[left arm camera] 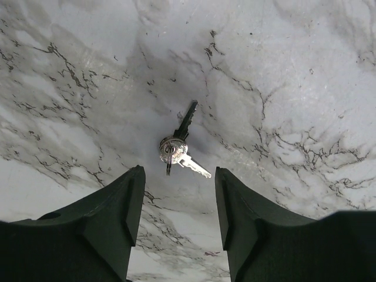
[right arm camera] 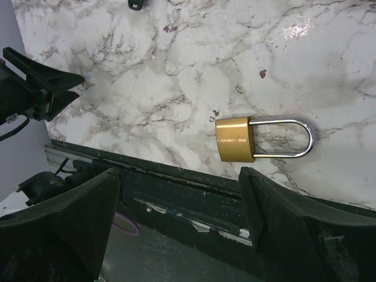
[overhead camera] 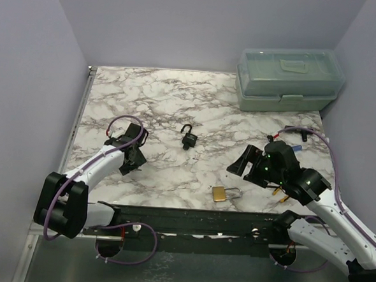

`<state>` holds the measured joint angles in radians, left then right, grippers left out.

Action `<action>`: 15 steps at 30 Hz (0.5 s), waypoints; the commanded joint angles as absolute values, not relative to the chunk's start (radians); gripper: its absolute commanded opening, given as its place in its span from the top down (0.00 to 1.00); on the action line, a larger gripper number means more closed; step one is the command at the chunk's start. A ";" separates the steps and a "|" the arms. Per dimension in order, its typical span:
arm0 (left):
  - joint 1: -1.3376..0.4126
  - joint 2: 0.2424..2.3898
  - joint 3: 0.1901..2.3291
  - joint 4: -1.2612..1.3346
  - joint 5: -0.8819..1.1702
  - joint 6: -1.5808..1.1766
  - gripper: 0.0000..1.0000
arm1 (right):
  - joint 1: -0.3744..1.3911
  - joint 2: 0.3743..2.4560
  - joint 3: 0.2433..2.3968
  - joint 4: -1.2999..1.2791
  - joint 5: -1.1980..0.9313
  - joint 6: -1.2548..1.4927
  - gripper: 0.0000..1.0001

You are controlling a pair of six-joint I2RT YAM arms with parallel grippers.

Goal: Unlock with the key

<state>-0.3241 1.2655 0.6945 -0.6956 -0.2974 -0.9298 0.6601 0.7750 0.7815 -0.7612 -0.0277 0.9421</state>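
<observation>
Two keys [left arm camera: 176, 148] on one ring, one dark and one silver, lie flat on the marble just ahead of my left gripper [left arm camera: 179, 171]. Its fingers stand apart with only bare marble between them. In the top view the left gripper [overhead camera: 131, 153] is at the table's left, and the keys are hidden beneath it. A brass padlock [right arm camera: 235, 140] with a shut steel shackle lies by the near edge, close to my right gripper [right arm camera: 179, 173], which is wide open and empty. The brass padlock [overhead camera: 225, 194] is left of and nearer than the right gripper [overhead camera: 245, 164].
A small black padlock [overhead camera: 188, 138] lies near the table's middle. A pale green lidded box [overhead camera: 287, 80] stands at the back right corner. A small blue object [overhead camera: 298, 148] lies by the right arm. A dark rail [right arm camera: 176, 188] runs along the table's near edge.
</observation>
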 commanded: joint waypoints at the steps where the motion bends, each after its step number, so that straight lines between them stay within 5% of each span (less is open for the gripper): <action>1: -0.311 1.276 0.675 -0.639 -0.337 -0.950 0.46 | 0.666 0.758 0.780 -0.805 -0.039 0.929 0.13; 9: -0.291 1.336 0.661 -0.558 -0.335 -0.913 0.53 | 0.665 0.758 0.772 -0.802 -0.052 0.925 0.13; 15: -0.292 1.417 0.663 -0.554 -0.300 -0.912 0.86 | 0.666 0.755 0.766 -0.804 -0.048 0.927 0.13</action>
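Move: The keys lie on the table almost under the left hand, about 2 cm ahead, 1 cm to its left and 3 cm lower, with the ring between the open fingertips. Near table height too, the black lock is some 12 cm ahead and 17 cm to the right of this hand; the brass padlock is about 8 cm back and 28 cm right. From the right hand, the keys are about 32 cm left, 8 cm ahead and 16 cm down. The left fingertips close from about half open onto the key ring and the heads of the keys, taking them in a pinch. As they shut, the hand sinks about 2 cm and eases forward by some 1.5 cm, a little to the left, still pointing down with hardly any turn; most of the closing comes at the end of the descent, and the grip effort rises. ##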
